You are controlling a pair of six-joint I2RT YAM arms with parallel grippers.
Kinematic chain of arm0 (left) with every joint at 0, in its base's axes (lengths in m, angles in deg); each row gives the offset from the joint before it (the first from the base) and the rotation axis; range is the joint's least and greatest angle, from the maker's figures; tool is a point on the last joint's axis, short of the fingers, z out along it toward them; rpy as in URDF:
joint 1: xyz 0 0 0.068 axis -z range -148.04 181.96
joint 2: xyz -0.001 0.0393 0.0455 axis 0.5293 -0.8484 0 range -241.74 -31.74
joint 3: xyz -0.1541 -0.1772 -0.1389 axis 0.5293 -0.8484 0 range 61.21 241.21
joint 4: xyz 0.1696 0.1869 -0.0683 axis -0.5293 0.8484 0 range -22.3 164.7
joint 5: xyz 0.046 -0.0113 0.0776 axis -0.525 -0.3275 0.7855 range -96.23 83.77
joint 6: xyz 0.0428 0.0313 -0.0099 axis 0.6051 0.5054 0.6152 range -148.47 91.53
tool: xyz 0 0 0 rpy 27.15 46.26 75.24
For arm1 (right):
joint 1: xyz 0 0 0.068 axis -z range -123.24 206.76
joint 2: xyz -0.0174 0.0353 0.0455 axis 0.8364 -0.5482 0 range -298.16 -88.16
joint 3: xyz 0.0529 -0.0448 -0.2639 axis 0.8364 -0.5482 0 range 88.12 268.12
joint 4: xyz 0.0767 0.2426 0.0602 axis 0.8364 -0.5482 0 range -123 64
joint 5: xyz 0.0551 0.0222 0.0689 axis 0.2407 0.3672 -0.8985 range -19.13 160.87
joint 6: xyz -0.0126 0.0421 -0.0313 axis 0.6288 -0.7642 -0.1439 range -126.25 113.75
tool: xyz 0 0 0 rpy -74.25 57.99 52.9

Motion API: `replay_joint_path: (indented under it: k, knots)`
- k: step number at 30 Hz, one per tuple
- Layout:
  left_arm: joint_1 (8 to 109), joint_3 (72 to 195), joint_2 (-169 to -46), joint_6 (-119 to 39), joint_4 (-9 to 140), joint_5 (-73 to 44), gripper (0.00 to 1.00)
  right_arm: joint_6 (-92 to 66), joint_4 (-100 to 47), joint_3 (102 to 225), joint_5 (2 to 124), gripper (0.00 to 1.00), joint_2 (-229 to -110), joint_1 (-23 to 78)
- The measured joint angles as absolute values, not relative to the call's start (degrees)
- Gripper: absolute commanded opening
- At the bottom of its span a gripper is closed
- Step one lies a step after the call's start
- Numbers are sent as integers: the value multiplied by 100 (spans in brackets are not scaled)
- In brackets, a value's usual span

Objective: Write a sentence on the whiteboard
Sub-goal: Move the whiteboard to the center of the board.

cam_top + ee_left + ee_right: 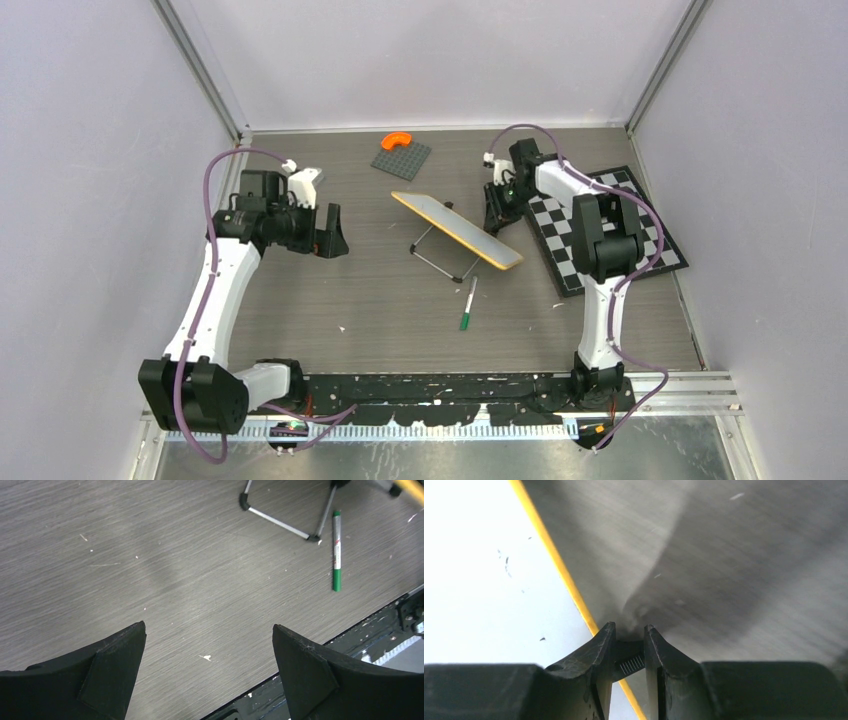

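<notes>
The whiteboard [455, 228] leans on its wire stand [437, 255] mid-table, its face turned toward the right arm. In the right wrist view its white face [484, 570] and orange-yellow frame fill the left side, showing only a few dark specks. No sentence is visible on the part that shows. My right gripper [497, 215] hovers at the board's far right edge, its jaws [630, 629] shut on a small dark ribbed piece [630, 656]. A green marker [467, 303] lies on the table in front of the stand. My left gripper [330, 235] is open and empty, far to the left; the marker [337, 550] lies beyond it.
A black-and-white checkerboard [600, 230] lies under the right arm. A grey studded plate [402, 157] with an orange curved piece [397, 140] sits at the back. The black rail [450, 385] runs along the near edge. The stand's legs [280, 522] reach toward the left gripper.
</notes>
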State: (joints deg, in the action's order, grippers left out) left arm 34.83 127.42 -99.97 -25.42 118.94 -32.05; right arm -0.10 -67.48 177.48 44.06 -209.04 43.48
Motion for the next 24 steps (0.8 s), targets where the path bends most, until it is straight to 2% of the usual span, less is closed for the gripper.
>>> replay_joint_path:
  k: [6,12,20,24]
  knots:
    - [3007,13057,-10359,-2615,11914,-3643,100,73,-6776,17049,4146,37,-20377,3972]
    - [2904,13068,-10499,-2641,11986,-3966,100,613,-6794,16799,4122,48,-19892,3819]
    - [2904,13075,-10499,-2584,12117,-4386,100,2475,-6088,16688,4356,60,-19566,3867]
    - [2904,13134,-10499,-2464,12215,-4528,100,3632,-6505,17335,4227,62,-19887,3880]
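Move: The whiteboard's middle is about 8 cm to the right hand's left, roughly 1 cm back and 4 cm higher; the hand's fingers are already at the whiteboard's far side, by the black stand clip. The marker lies some 15 cm back and 5 cm left of that hand, and the chessboard's middle about 23 cm to its right, level with it; both are about 3 cm lower. From the left hand, the whiteboard is roughly 10 cm ahead, 23 cm right and 13 cm below. Back towards the base and a little left, the right hand keeps pushing the whiteboard's far side near its right-hand stand clip for about 6 cm. It then turns back, rising and going forward off the whiteboard, while the wrist turns some 35 degrees counter-clockwise, the fingertips swing forward, and the fingers open from about a third to over half. ##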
